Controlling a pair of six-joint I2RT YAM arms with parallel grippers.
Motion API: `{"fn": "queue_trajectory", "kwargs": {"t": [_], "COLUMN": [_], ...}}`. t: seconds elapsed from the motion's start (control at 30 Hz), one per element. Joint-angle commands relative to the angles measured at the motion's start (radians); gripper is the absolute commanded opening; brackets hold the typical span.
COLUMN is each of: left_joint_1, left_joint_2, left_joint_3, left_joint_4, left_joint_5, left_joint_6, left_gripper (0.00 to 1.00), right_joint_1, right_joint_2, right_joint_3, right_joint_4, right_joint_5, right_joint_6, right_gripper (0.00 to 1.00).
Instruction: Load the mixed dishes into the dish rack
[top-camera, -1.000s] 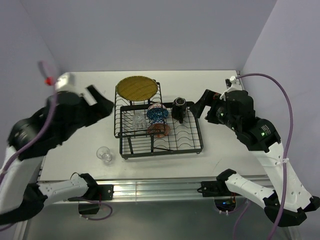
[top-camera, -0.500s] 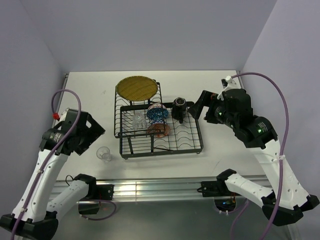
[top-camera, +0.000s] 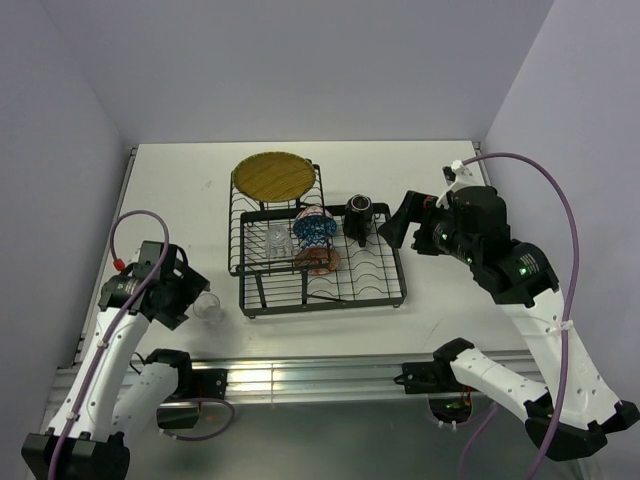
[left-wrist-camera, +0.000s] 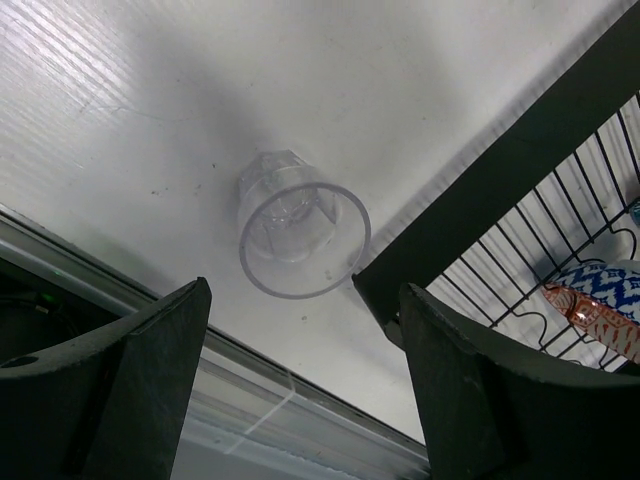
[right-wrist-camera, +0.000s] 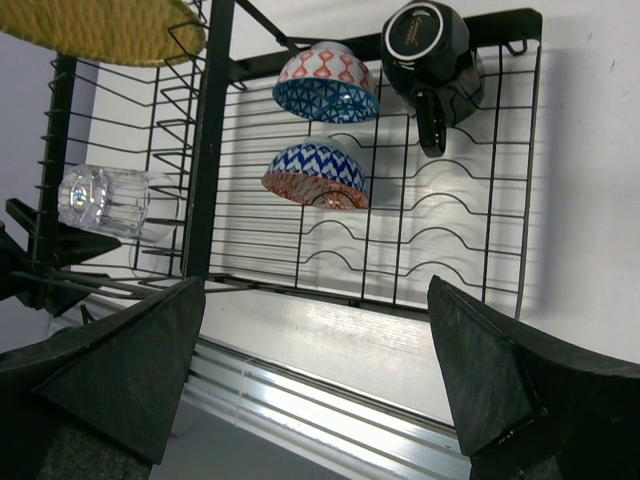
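Observation:
The black wire dish rack (top-camera: 380, 290) stands mid-table. A yellow plate (top-camera: 272, 175) rests on its raised back section. Inside are a blue-lined bowl (top-camera: 313, 228), an orange-red bowl (top-camera: 318, 260), a black mug (top-camera: 359, 215) and a clear glass cup (top-camera: 277, 238) standing upside down. Another clear glass cup (top-camera: 209, 308) stands upright on the table by the rack's front left corner. My left gripper (top-camera: 192, 300) is low just left of this cup (left-wrist-camera: 300, 235), open, the cup ahead of its fingertips and untouched. Right of the rack, my right gripper (top-camera: 392, 228) hangs open and empty.
The rack's front left corner bar (left-wrist-camera: 520, 180) is close to the right side of the standing cup. The table's metal front rail (top-camera: 320, 375) runs on the front side of my left gripper (left-wrist-camera: 305, 380). White walls close in the table at left and right.
My left arm has swung down from high on the left to table level beside the standing glass cup. The right arm has hardly moved.

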Motion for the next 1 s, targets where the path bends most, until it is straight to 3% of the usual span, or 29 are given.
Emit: {"fn": "queue_trajectory", "kwargs": {"t": [0.0, 0.23, 0.43, 0.63, 0.87, 0.9, 0.97], "left_joint_1": [0.006, 0.006, 0.006, 0.006, 0.009, 0.012, 0.013], "left_joint_2": [-0.036, -0.056, 0.016, 0.139, 0.153, 0.15, 0.139], "left_joint_3": [-0.037, -0.09, -0.113, -0.167, -0.167, -0.152, -0.079], "left_joint_4": [0.01, 0.036, 0.102, 0.208, 0.222, 0.208, 0.14], "left_joint_5": [-0.045, -0.02, -0.009, 0.011, 0.031, 0.031, 0.026], "left_joint_6": [-0.026, -0.052, -0.057, -0.04, -0.028, -0.023, -0.008], "left_gripper": [0.81, 0.7, 0.72, 0.64, 0.18, 0.02, 0.0], "right_joint_1": [-0.007, -0.007, -0.007, -0.008, -0.008, -0.008, -0.007], "right_joint_2": [-0.014, -0.017, -0.023, -0.025, -0.028, -0.023, -0.005], "right_joint_3": [-0.019, -0.023, -0.018, -0.003, -0.004, 0.002, 0.014], "right_joint_4": [0.024, 0.022, 0.015, 0.005, 0.005, 0.007, 0.008], "right_joint_5": [-0.014, -0.012, -0.008, 0.005, -0.006, -0.012, -0.029], "right_joint_6": [-0.016, -0.016, -0.014, -0.011, -0.01, -0.01, -0.004], "right_gripper": [1.0, 1.0, 1.0, 1.0, 1.0, 1.0, 1.0]}}
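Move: The clear glass stands on the table close below my open left fingers: about 3 cm ahead of my left hand, 3 cm to its right, its middle some 7 cm lower. The dish rack's near-left corner is about 11 cm to my left hand's right and 2 cm ahead; the glass already racked lies roughly 17 cm ahead and 18 cm right. From my right hand the standing glass is about 42 cm left, 2 cm back and 27 cm below. I sink my left hand about 7 cm onto the upright glass, easing back a little over 1 cm and then forward again, while the wrist tips some 10 degrees closer to straight down. Late in the descent I close the fingers from mostly open to nearly shut, one inside the rim and one outside, pinching the glass's left wall. ##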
